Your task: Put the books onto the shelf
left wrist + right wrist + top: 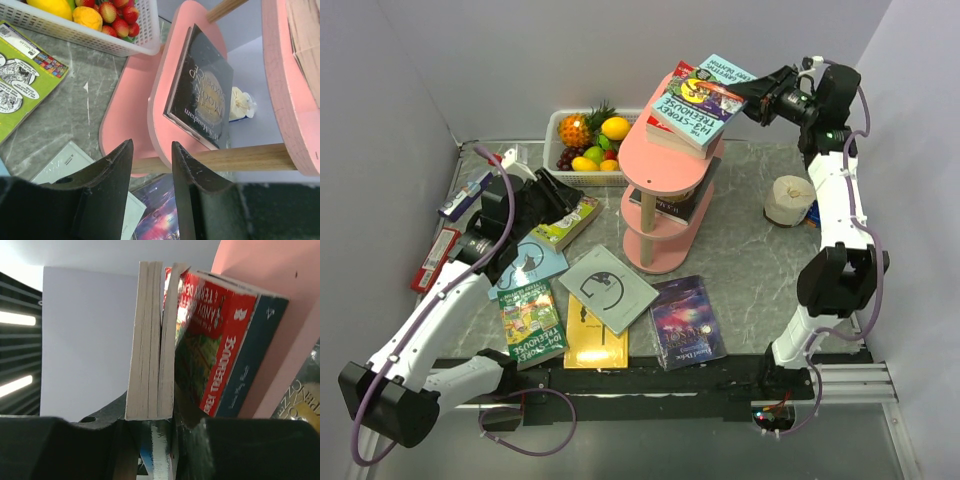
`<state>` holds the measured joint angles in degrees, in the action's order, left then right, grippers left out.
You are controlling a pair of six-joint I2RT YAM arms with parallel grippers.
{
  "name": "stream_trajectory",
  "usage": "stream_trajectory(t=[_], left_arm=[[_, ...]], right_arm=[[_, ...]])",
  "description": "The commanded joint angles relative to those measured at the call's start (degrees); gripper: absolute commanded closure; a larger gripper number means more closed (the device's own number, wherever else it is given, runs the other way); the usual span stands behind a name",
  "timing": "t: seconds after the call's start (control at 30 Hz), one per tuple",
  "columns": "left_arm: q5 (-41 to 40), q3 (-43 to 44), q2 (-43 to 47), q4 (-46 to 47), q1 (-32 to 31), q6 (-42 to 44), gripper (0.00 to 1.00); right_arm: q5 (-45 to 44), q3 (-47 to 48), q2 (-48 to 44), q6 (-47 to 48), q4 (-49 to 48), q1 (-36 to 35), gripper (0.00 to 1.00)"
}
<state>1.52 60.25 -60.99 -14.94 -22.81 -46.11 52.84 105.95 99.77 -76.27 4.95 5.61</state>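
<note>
The pink shelf stands mid-table. On its top tier a red Treehouse book lies under a light-blue one. My right gripper is shut on the light-blue book's edge, whose pages sit between the jaws beside the red book. A dark book lies on the middle tier. My left gripper hangs open and empty left of the shelf, above a yellow-green book. Green, yellow, grey and purple galaxy books lie on the table.
A white fruit basket stands behind the shelf on the left. A red book and a blue-white book lie by the left wall. A pale paper roll sits right of the shelf, near the right arm.
</note>
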Motion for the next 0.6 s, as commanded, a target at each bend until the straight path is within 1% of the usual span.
stream_trajectory(t=[0.0, 0.07, 0.1, 0.17, 0.2, 0.33, 0.37, 0.4, 0.47, 0.5, 0.57], left_arm=[[1.91, 1.36, 0.0, 3.16, 0.83, 0.32, 0.57], [2.08, 1.27, 0.08, 3.16, 1.18, 0.49, 0.57], [2.17, 1.27, 0.17, 3.07, 1.27, 0.58, 0.57], [2.17, 1.19, 0.35, 2.9, 1.54, 0.67, 0.57], [2.26, 1.1, 0.52, 2.9, 1.63, 0.75, 0.57], [2.61, 0.84, 0.7, 3.16, 1.98, 0.84, 0.57], [2.79, 0.92, 0.7, 3.16, 2.06, 0.84, 0.57], [2.96, 0.84, 0.7, 3.25, 2.15, 0.76, 0.57], [3.23, 0.75, 0.7, 3.34, 2.24, 0.67, 0.57], [3.4, 0.83, 0.61, 3.42, 2.24, 0.75, 0.57], [3.49, 0.75, 0.61, 3.34, 2.33, 0.49, 0.57]], right_arm=[[0.51, 9.0, 1.22, 3.76, 3.82, -0.86, 0.9], [0.07, 11.29, 2.62, 4.98, 5.41, -1.3, 0.81], [-0.19, 12.34, 3.06, 5.69, 7.86, -1.39, 0.69], [-0.89, 15.5, 4.03, 7.96, 10.77, -1.65, 0.59], [-1.5, 16.3, 4.29, 8.5, 11.74, -1.83, 0.52], [-2.65, 21.47, 5.87, 11.75, 18.4, -2.0, 0.4], [-3.18, 22.62, 6.31, 12.54, 19.99, -2.0, 0.36], [-3.35, 23.59, 6.58, 13.16, 21.05, -2.0, 0.28], [-4.84, 26.23, 7.02, 15.44, 24.92, -2.0, 0.24], [-5.37, 27.02, 7.2, 16.23, 26.06, -2.0, 0.19], [-6.95, 29.48, 7.9, 18.34, 29.74, -2.0, 0.14]])
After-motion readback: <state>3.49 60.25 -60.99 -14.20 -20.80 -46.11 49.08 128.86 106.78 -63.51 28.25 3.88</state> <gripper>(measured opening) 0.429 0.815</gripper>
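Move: The right hand grips the outer end of the blue treehouse book, whose middle lies about 8 cm to its left and 3 cm back. The red treehouse book beneath, where it goes, is about 11 cm left, 5 cm back and 4 cm below; the pink top board's middle is 14 cm left, 10 cm back and 8 cm below. From the idle left hand, the red treehouse book is some 20 cm ahead, 28 cm right and 10 cm higher. Upward by some 2.5 cm, after barely edging forward, the right hand eases open almost fully at the outer end of the blue treehouse book. It rolls a little under 10 degrees, its left side dipping; the upper finger comes free of the cover while the lower one stays at the book's underside. ##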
